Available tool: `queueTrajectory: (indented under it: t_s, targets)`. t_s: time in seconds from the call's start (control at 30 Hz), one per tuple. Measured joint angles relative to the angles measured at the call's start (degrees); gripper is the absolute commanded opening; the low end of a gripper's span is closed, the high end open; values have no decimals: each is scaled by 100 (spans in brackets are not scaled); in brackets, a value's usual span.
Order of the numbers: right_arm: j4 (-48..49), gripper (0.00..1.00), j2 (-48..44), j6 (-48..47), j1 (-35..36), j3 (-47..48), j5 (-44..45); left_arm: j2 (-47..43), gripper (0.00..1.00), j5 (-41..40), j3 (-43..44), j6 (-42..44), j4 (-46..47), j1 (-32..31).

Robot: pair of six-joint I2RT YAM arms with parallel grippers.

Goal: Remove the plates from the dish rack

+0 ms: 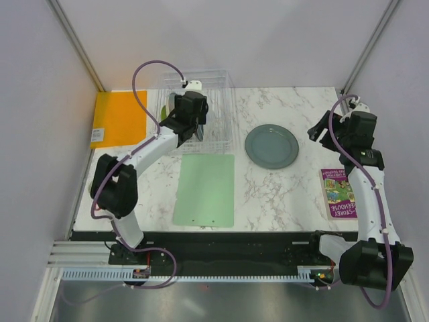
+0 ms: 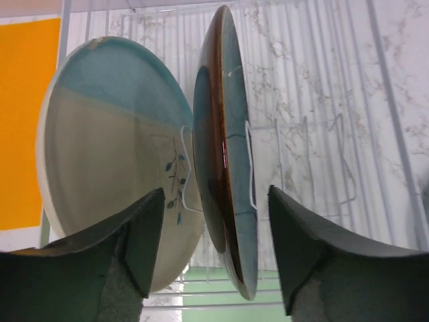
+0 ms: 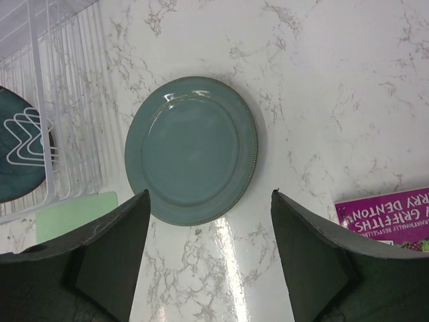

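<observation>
The clear dish rack (image 1: 224, 100) stands at the back left of the table. In the left wrist view two plates stand on edge in the rack (image 2: 301, 80): a cream plate with a leaf sprig (image 2: 114, 154) and a dark blue-grey plate (image 2: 228, 154) seen edge-on. My left gripper (image 2: 216, 235) is open, its fingers on either side of the dark plate's edge, not touching it. It is over the rack in the top view (image 1: 188, 124). A teal-grey plate (image 1: 271, 146) lies flat on the table. My right gripper (image 3: 211, 248) is open and empty above the table next to it (image 3: 191, 151).
A pale-green mat (image 1: 204, 190) lies in front of the rack. An orange sheet (image 1: 117, 119) lies left of the rack. A purple book (image 1: 338, 193) lies at the right edge. Grey walls close the table on both sides.
</observation>
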Motion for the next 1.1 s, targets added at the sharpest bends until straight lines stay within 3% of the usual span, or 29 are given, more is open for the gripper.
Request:
queueTrajectory:
  t_s: [0.03,0.1,0.13,0.3,0.53,0.9,1.0,1.1]
  targets:
    - [-59,79,-63,-2,0,-13,-2,136,48,-127,63,63,20,0]
    - [-138,79,-188,-7,0,-33,-17,334,14,-275,138,140,26,-2]
    - [-166,79,-232,-9,0,-35,-17,426,2,-348,179,170,33,-2]
    - [-184,77,-297,-17,0,-76,-22,623,2,-1224,339,422,-46,-55]
    - [-238,77,-223,-31,15,-282,-24,741,2,-1690,466,750,-57,-321]
    - [-326,78,-295,-33,31,-286,-63,1102,2,-2894,1045,3012,997,-1012]
    - [-343,78,-352,-31,33,-286,-170,1023,2,-3038,1244,3281,1298,-1021]
    - [-354,78,-402,-31,33,-286,-358,669,2,-2988,1285,3171,826,-1029]
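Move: The brown-rimmed plate stands on edge in the dish rack, already between the left hand's open fingers, its middle about 6 cm ahead, in line sideways and 8 cm below. The white plate stands some 6 cm to its left, the green one about 11 cm left; the unloaded plate lies roughly 27 cm right of the left hand, 2 cm back and 19 cm below. From the right hand, the brown-rimmed plate is around 12 cm ahead, 40 cm left, 10 cm below. The brown-rimmed plate gets pinched on its near upper rim: the left hand eases forward and down about 2 cm and slightly left as its fingers shut. Keeping hold, it shifts right about 4 cm while rolling some 30 degrees, left side rising, then lifts about 11 cm, tipping its fingers up a little. The open right hand drifts back slightly. ##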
